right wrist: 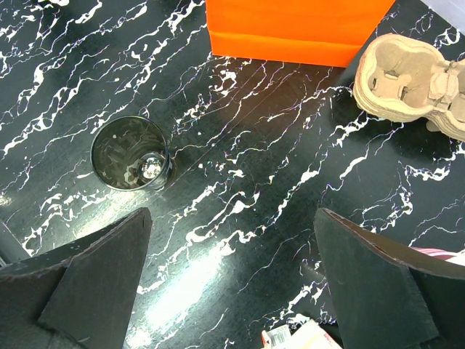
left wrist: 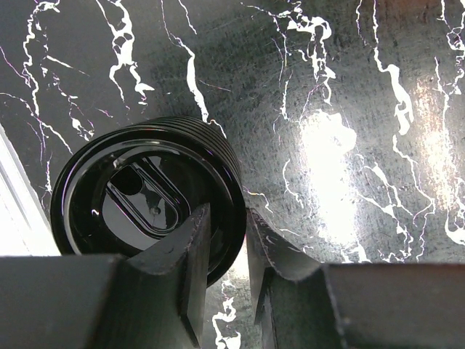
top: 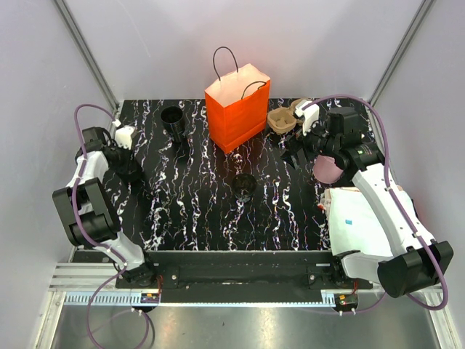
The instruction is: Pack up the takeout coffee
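A stack of round black cup lids fills the lower left of the left wrist view. My left gripper (left wrist: 227, 218) sits over its right edge with the jaws narrow. One finger (left wrist: 182, 254) lies across the top lid and the other (left wrist: 272, 251) stands outside the stack. A thin sliver of light shows beside the rim, so contact is unclear. In the top view the left gripper (top: 133, 173) hides the stack of lids at the table's left. My right gripper (top: 296, 154) (right wrist: 232, 269) hangs wide open above bare table.
The orange paper bag (top: 236, 109) (right wrist: 298, 29) stands upright at the back centre. An open black cup (top: 173, 121) is left of it and another (top: 244, 186) (right wrist: 131, 154) stands mid-table. The brown pulp tray (top: 282, 120) (right wrist: 407, 76) and pink cup (top: 328, 169) are on the right.
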You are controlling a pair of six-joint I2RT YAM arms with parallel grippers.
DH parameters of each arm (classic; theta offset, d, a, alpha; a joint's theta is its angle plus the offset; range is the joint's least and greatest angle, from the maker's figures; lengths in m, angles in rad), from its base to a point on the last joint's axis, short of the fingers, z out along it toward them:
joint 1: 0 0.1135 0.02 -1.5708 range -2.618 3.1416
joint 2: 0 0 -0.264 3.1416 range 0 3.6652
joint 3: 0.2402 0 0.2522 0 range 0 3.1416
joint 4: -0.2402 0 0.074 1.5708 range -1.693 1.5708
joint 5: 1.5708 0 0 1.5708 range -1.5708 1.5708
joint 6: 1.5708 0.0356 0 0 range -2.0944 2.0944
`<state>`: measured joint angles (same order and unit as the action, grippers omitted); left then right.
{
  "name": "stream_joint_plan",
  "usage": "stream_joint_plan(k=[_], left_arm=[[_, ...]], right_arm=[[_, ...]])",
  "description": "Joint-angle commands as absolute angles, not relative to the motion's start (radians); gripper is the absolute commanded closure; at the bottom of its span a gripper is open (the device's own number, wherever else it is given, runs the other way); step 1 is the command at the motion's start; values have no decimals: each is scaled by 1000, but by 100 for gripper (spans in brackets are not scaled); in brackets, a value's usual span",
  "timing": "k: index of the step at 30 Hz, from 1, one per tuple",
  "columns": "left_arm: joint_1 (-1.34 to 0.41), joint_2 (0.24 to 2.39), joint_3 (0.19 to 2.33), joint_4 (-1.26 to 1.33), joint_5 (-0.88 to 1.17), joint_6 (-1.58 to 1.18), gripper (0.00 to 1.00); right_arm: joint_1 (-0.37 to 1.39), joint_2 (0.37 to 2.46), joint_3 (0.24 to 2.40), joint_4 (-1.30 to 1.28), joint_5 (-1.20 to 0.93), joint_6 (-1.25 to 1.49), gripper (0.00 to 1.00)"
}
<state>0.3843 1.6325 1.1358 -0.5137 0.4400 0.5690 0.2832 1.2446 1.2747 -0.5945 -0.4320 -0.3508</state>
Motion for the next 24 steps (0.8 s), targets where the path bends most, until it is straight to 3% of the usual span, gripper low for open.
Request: stream_joint_plan(k=[1, 16, 18, 19, 22, 24], left_arm=[[382, 1597, 1141, -499, 452, 572, 72], [383, 1488, 1178, -537, 494, 552, 72], [383, 1500, 1169, -538, 479, 571, 67], [382, 1508, 1167, -538, 474, 575, 59], [385, 1543, 1169, -534, 456, 594, 49], [384, 1569, 1178, -531, 449, 597, 47]], right_arm=[[290, 1224, 1287, -566, -453, -337, 0], [290, 1212, 1299, -578, -460, -337, 0], [290, 1204, 1296, -578, -460, -337, 0], [290, 1204, 1296, -578, -462, -341, 0], [290, 1201, 1293, -577, -462, -339, 0], [290, 1198, 1292, -578, -462, -339, 0]])
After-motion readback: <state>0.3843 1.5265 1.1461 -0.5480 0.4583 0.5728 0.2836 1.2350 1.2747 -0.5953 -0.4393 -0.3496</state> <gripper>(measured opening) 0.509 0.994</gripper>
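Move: The stack of black lids is right at my left hand: its middle is about 4 cm to the left, 2 cm farther out and 3 cm below, with the fingers already at its right-hand rim. The tall black cup stack stands some 19 cm ahead and 13 cm right of that hand; the single cup about 38 cm right and 4 cm nearer to me. For my right hand the lids lie roughly 57 cm left, 5 cm ahead and 21 cm below. With my left fingers astride the right-hand rim of the lid stack, one inside and one outside, I lift straight up about 4 cm, tipping the fingertips up slightly. They come free of the rim; near the top I open them again, to roughly twice the gap, and begin to ease back down a touch. ##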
